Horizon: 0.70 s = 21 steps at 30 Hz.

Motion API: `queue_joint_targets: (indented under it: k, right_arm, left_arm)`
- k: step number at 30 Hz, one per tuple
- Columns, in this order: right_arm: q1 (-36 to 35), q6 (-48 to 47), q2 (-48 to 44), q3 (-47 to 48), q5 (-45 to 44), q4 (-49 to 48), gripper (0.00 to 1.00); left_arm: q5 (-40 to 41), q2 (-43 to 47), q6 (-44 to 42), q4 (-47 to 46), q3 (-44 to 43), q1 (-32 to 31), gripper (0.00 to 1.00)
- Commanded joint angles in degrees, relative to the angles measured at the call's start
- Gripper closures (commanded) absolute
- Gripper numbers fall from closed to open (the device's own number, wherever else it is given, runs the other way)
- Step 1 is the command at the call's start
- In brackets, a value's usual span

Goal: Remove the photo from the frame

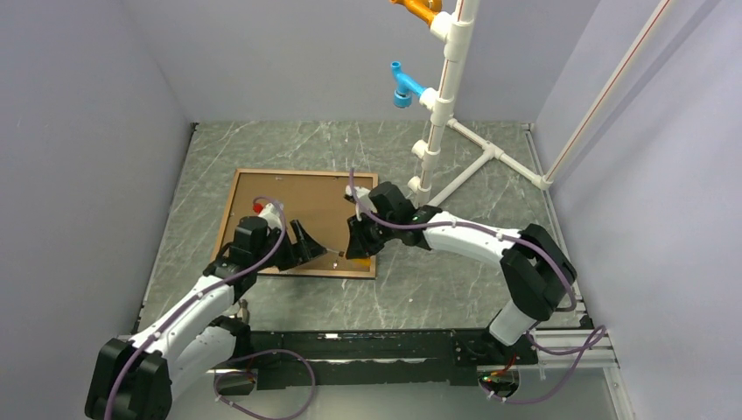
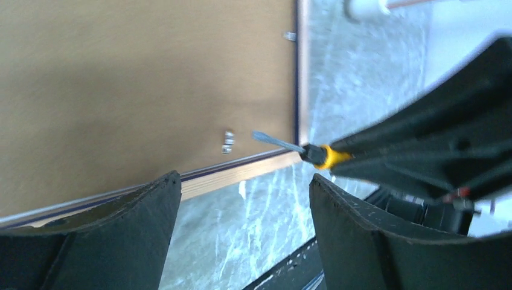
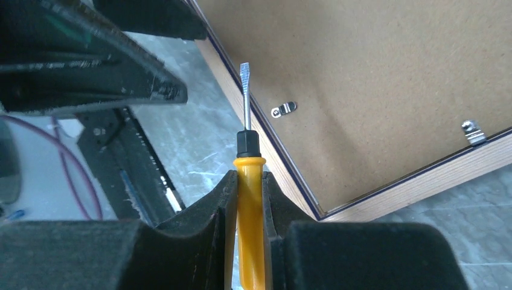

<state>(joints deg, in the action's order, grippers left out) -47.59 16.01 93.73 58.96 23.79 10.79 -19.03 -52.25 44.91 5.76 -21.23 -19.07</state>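
Note:
The frame (image 1: 289,172) lies face down on the table, its brown backing board (image 1: 306,210) up; the photo is hidden under it. My right gripper (image 3: 249,181) is shut on a yellow-handled screwdriver (image 3: 250,211), whose blade reaches over the frame's near wooden edge (image 3: 422,175) toward a small metal clip (image 3: 284,109). A second clip (image 3: 474,133) sits on the adjoining side. My left gripper (image 2: 243,181) stands open and holds nothing, just off the frame's near edge (image 2: 265,164), close beside the screwdriver (image 2: 326,156).
A white pipe stand (image 1: 446,114) with blue (image 1: 404,87) and orange (image 1: 420,9) fittings rises at the back right, its feet spread on the grey marbled table (image 1: 437,289). Grey walls close in left, right and back. A black rail (image 1: 367,350) runs along the near edge.

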Motion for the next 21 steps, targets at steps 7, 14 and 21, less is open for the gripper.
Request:
queue_joint_targets:
  k: [7, 14, 21]
  right_arm:
    - [5.43, -2.10, -7.34, -2.11, 20.54, 2.20, 1.00]
    - [5.59, -0.81, -8.87, -5.88, 29.46, -0.29, 1.00]
    - [5.34, -3.01, -10.35, -6.04, 34.45, 2.32, 1.00]
  left_arm:
    - [5.76, -1.25, -29.08, 6.37, -15.90, -20.81, 0.13]
    - [20.10, 1.90, -48.99, 5.59, -15.47, -35.44, 0.13]
    - [10.71, 1.75, -60.29, 9.72, -15.39, -38.74, 0.16]
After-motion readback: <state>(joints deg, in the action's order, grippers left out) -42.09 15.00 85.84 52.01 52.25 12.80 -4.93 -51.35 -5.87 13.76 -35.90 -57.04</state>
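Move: The screwdriver, already in the right hand's grip, has its middle about 10 cm to the left hand's right, 1 cm ahead and 3 cm above. A metal clip on the frame's near side lies 6 cm right, 2 cm ahead and 5 cm below that hand. For the right hand, the bare table strip lies about 8 cm back, straight in line and 12 cm below; the clip is 6 cm left, 2 cm ahead, the frame corner 7 cm right, 2 cm back, both 11 cm below. The screwdriver, still gripped by its handle, is drawn back off the frame some 7 cm and up about 4 cm by the right hand, its tip swinging towards the robot and levelling. The open left hand closes in on it, first up and right, then back, about 9 cm rightward, rolling roughly 75 degrees clockwise about its fingers; no touch can be made out. ##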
